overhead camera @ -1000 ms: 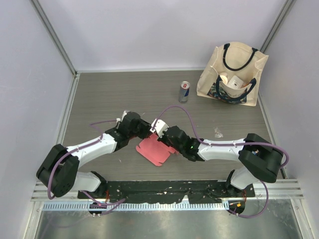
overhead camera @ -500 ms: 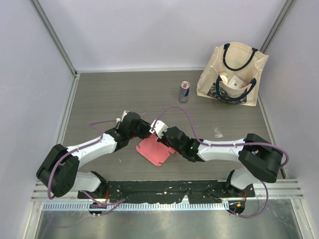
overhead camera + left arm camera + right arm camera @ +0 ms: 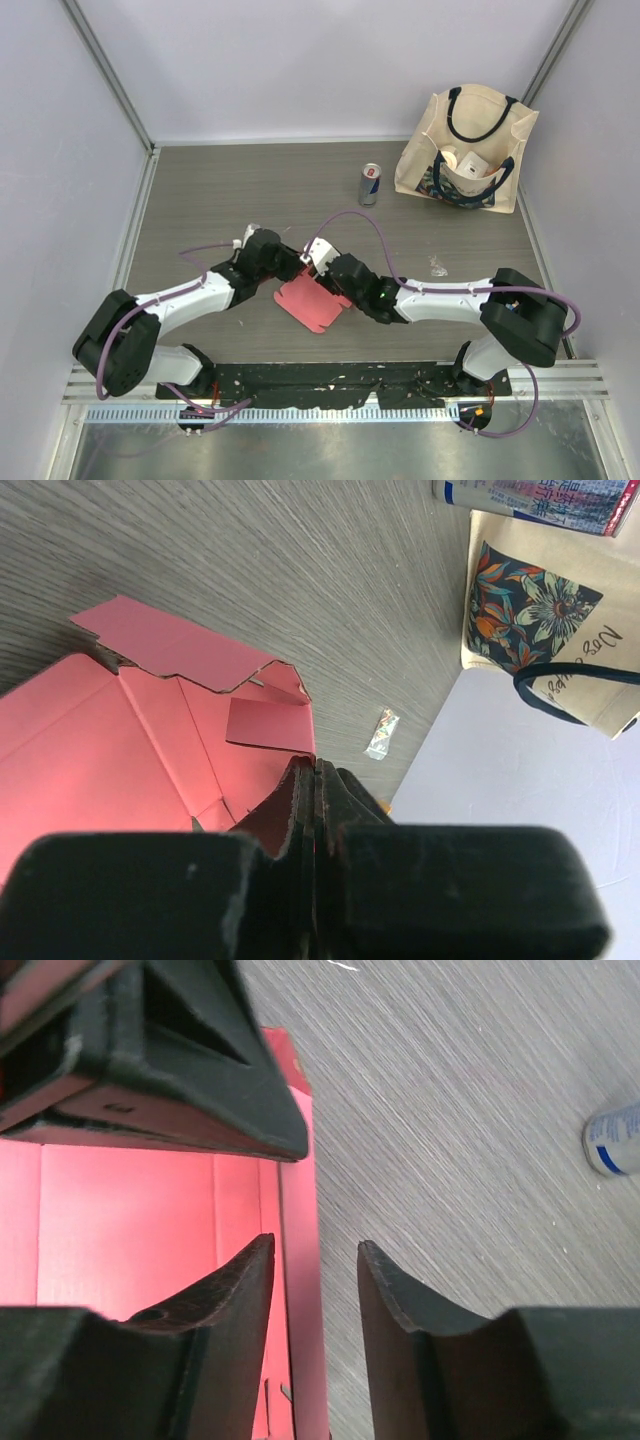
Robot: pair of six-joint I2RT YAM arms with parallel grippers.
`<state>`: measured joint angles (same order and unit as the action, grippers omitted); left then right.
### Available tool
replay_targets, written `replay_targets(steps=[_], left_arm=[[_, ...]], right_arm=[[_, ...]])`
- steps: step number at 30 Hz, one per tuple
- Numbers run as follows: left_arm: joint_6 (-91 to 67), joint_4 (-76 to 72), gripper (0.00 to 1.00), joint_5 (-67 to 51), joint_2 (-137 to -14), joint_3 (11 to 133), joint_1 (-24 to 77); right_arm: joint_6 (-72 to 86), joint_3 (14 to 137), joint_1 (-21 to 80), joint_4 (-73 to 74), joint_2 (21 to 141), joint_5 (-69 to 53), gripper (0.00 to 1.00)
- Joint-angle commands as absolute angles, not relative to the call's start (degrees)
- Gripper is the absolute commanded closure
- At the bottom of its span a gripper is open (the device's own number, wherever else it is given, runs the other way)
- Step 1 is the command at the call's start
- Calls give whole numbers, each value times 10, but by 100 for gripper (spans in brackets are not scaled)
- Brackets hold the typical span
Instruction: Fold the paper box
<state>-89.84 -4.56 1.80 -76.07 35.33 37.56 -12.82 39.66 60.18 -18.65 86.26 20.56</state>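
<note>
The pink-red paper box [image 3: 312, 305] is partly folded up, its far side raised off the grey table between the two arms, with its tabs and creases showing. My left gripper [image 3: 292, 266] is at its far left corner. In the left wrist view [image 3: 315, 765] the jaws are pressed together on a raised edge of the card [image 3: 100, 750]. My right gripper [image 3: 320, 272] is at the far edge beside it. In the right wrist view [image 3: 315, 1250] it is open, with its jaws on either side of the sheet's narrow edge strip [image 3: 298, 1260]. The left gripper [image 3: 200, 1080] shows just above.
A drink can [image 3: 370, 184] stands at the back. A cream tote bag [image 3: 465, 150] with a small white box [image 3: 470, 165] in it stands at the back right. A clear wrapper scrap [image 3: 437, 266] lies to the right. Walls close in the table on three sides.
Both grippers have shifted only slightly at the sheet's far edge, the right one a little to the left. The sheet has barely moved.
</note>
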Motion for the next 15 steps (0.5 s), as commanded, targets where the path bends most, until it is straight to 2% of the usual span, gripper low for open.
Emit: replay_targets(steps=[1, 4, 5, 9, 12, 15], left_arm=[[-902, -84, 100, 49, -741, 332, 380], [-912, -87, 100, 62, -730, 325, 380], [-917, -92, 100, 66, -729, 316, 380], [-953, -132, 100, 79, -717, 285, 381], [-969, -141, 100, 99, -702, 267, 386], [-996, -154, 100, 123, -692, 247, 391]], right_arm=[[15, 487, 606, -61, 824, 279, 51], [144, 541, 605, 81, 793, 342, 45], [176, 551, 605, 109, 783, 351, 40], [307, 591, 603, 216, 746, 330, 36], [415, 585, 596, 207, 728, 246, 36], [510, 538, 592, 128, 698, 170, 36]])
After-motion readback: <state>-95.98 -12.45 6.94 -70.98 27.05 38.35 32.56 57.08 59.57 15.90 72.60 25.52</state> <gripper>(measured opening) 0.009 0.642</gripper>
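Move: The left fingers are already shut on the far corner of the paper box, whose middle lies about 7 cm back, 3 cm right and 4 cm below them. The right hand's parted fingers straddle the raised wall, the box's middle some 4 cm back and about level sideways, 3 cm lower. From the right hand, the can stands roughly 20 cm ahead and 14 cm right, and the clear wrapper lies about level ahead-wise, 28 cm right. Still pinching the box corner, the left hand eases about 2 cm to its left and swings a few degrees counter-clockwise. The right hand, already loosening, opens further and comes off the raised wall, climbing some 11 cm, lastly with a slight draw back; its wrist rolls left side up by about 30 degrees, tips down and turns clockwise. ##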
